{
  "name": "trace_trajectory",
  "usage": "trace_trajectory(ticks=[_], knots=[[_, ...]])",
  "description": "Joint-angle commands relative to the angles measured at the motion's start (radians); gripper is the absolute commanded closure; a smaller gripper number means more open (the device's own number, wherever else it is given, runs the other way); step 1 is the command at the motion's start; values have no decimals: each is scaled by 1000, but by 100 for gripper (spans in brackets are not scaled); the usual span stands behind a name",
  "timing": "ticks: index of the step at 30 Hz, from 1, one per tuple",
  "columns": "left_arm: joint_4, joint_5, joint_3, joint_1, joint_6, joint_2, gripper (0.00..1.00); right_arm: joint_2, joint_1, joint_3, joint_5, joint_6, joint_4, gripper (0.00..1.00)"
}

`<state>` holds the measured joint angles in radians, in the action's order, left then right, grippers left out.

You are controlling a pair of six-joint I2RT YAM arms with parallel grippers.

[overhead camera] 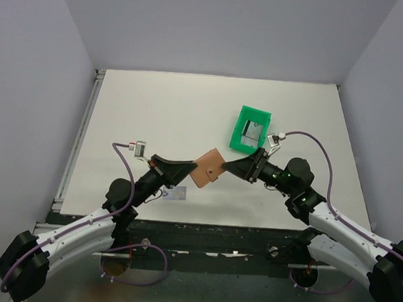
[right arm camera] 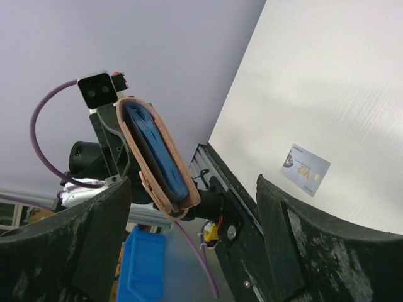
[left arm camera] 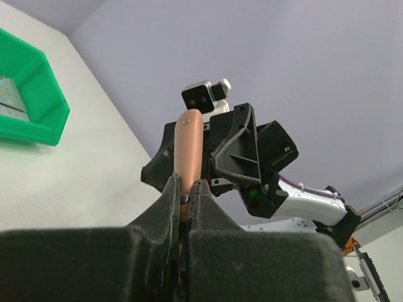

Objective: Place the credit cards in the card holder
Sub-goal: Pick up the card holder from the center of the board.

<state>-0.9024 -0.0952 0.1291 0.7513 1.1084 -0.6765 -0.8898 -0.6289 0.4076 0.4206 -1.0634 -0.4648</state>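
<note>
The tan card holder [overhead camera: 208, 167] hangs above the table with my left gripper [overhead camera: 190, 168] shut on its left edge. In the left wrist view the card holder [left arm camera: 189, 148] stands edge-on above the left gripper [left arm camera: 186, 189]. My right gripper [overhead camera: 230, 168] is open, its tips right at the holder's right edge. In the right wrist view the card holder [right arm camera: 155, 157] faces the camera with its mouth spread and its blue lining showing, ahead of the right gripper [right arm camera: 195, 207]. One credit card [overhead camera: 174, 193] lies on the table under the left arm; the same credit card [right arm camera: 305, 170] shows pale with a dark mark.
A green bin [overhead camera: 250, 129] stands behind the right gripper with flat cards [left arm camera: 9, 94] inside. White walls close in the table on three sides. A blue bin [right arm camera: 141, 264] sits below the table's front edge.
</note>
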Motion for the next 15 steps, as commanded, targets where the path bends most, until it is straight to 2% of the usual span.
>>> trace_trajectory(ticks=[1,3,5,6,10,11,13,15], knots=[[-102,0,27,10,13,-35,100,-50,-23,39,26,-35,-112,14],[-121,-5,30,13,16,-57,100,-75,-35,51,30,-41,-132,16],[-144,-14,33,14,22,-78,100,-101,-46,63,38,-43,-146,24],[-156,-23,33,16,25,-92,100,-112,-49,71,43,-43,-153,31],[-175,-54,38,17,27,-112,100,-124,-52,80,46,-24,-156,75],[-173,-63,41,17,27,-110,96,-120,-52,85,46,-14,-140,86],[-159,-84,46,17,19,-100,71,-98,-52,109,43,28,-69,99],[-115,-121,61,17,-2,-75,49,-63,-52,144,40,92,36,100]])
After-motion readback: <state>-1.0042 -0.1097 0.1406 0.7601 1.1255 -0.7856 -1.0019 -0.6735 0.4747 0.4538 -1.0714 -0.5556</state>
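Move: The card holder is already off the table, pinched by the left fingers at its left corner. Its middle lies about 6 cm to the left of the open right hand, roughly level fore and aft and some 3 cm above it; from the left hand it is about 5 cm to the right, 1 cm ahead and 1 cm up. From the right hand, the loose credit card lies about 18 cm left, 5 cm back and 17 cm below, and the green box some 25 cm ahead, 11 cm right and 15 cm below. The right hand reaches about 2.5 cm to the left, then also rises nearly 2 cm, with its wide-open fingers coming around the card holder's right corner and closing almost fully to pinch it, the wrist barely turning. The left hand meanwhile eases about 1 cm to the right, holding the holder towards the right gripper, and only at the very end do its fingers begin to open by about a fifth of their range. ##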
